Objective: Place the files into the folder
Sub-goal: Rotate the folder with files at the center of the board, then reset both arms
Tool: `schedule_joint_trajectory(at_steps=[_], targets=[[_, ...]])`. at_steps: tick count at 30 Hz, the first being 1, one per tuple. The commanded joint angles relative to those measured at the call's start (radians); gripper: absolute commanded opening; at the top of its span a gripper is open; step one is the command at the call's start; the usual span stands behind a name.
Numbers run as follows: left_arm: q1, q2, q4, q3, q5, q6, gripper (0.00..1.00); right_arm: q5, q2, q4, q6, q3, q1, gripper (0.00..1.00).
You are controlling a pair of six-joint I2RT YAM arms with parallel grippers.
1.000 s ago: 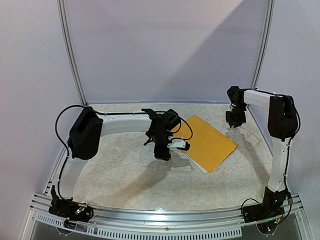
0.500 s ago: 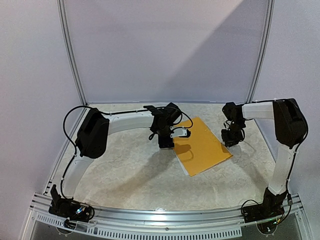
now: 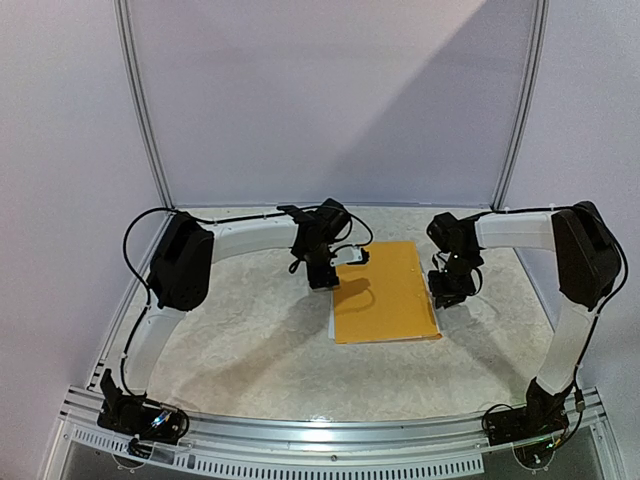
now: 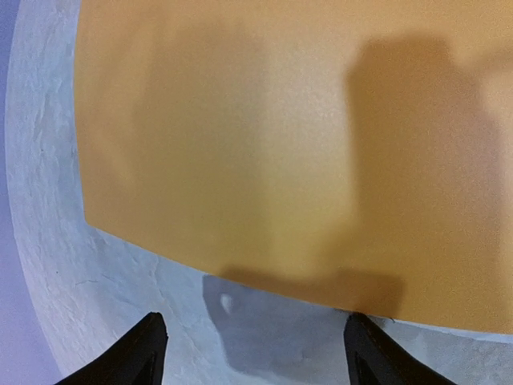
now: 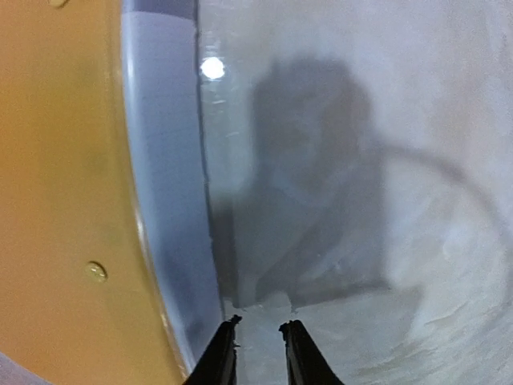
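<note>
The orange-yellow folder lies shut and flat in the middle of the table, its long sides running front to back. A thin white edge shows along its left side; I cannot tell whether this is the files, which are otherwise hidden. My left gripper hovers at the folder's far left corner, open and empty, its fingertips over bare table just short of the folder's edge. My right gripper sits low by the folder's right side. Its jaws stand narrowly open and empty, beside the white spine strip.
The table is a pale mottled surface with a raised metal rim at the near edge and white walls behind. Two small rivets dot the folder near its spine.
The folder has turned from a diagonal lie to square-on and slid left. The right arm swung in to its right edge. The left gripper drew back toward the far corner.
</note>
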Motion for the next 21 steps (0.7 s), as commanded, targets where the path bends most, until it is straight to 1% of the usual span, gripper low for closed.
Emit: schedule_joint_trajectory(at_steps=[1,2,5,6,7,8,10,13,15,17,20,21], targets=[[0.021,-0.088,-0.046,-0.094,0.002,-0.047,0.81,0.118,-0.057,-0.061,-0.015,0.035,-0.062,0.30],[0.030,-0.130,-0.055,-0.111,0.007,-0.072,0.83,0.137,-0.072,-0.065,-0.027,0.043,-0.083,0.37],[0.084,-0.276,-0.091,-0.157,0.089,-0.163,0.89,0.159,-0.167,-0.034,-0.045,0.049,-0.171,0.72],[0.108,-0.337,-0.093,-0.184,0.129,-0.193,0.91,0.150,-0.224,-0.008,-0.051,0.040,-0.207,0.92],[0.138,-0.397,-0.092,-0.225,0.176,-0.227,0.98,0.132,-0.260,0.033,-0.062,0.027,-0.239,0.98],[0.172,-0.458,-0.082,-0.261,0.209,-0.261,0.99,0.107,-0.311,0.077,-0.071,0.004,-0.272,0.99],[0.243,-0.585,-0.047,-0.357,0.228,-0.341,0.99,0.063,-0.419,0.174,-0.092,-0.052,-0.327,0.99],[0.367,-0.789,0.041,-0.547,0.240,-0.414,1.00,0.123,-0.562,0.293,-0.078,-0.144,-0.351,0.99],[0.455,-0.930,0.132,-0.709,0.233,-0.447,1.00,0.164,-0.620,0.322,-0.075,-0.191,-0.350,0.99],[0.541,-1.097,0.245,-0.873,0.155,-0.506,1.00,0.165,-0.676,0.361,-0.074,-0.255,-0.351,0.99],[0.638,-1.210,0.319,-1.045,0.023,-0.598,1.00,0.158,-0.765,0.465,-0.063,-0.372,-0.351,0.99],[0.664,-1.241,0.345,-1.128,0.009,-0.608,1.00,0.160,-0.796,0.509,-0.057,-0.419,-0.351,0.99]])
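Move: The folder lies flat between the two lowered hands. Its middle is some 13 cm to the right of the left hand and about 2 cm back. From that hand, the files' protruding white edge is roughly 10 cm back and 2 cm to the right. From the right hand, the folder's middle is about 14 cm to the left and 3 cm ahead, its spine 3 cm to the left and 2 cm ahead. The table's right rail stands level, some 22 cm to the right. All of these lie a couple of centimetres below the hands. Both arms quit the folder at once and swing apart, gathering speed: the left hand, after easing back a touch, sweeps about 32 cm left and 22 cm up, away from the folder's left edge towards the left wall, turning counter-clockwise and opening its already wide fingers fully. The right hand spreads its nearly shut fingers wide as it rises some 19 cm and goes 14 cm right, away from the spine towards the right rail, while its wrist tilts so the fingers swing up from straight down to point forward. ##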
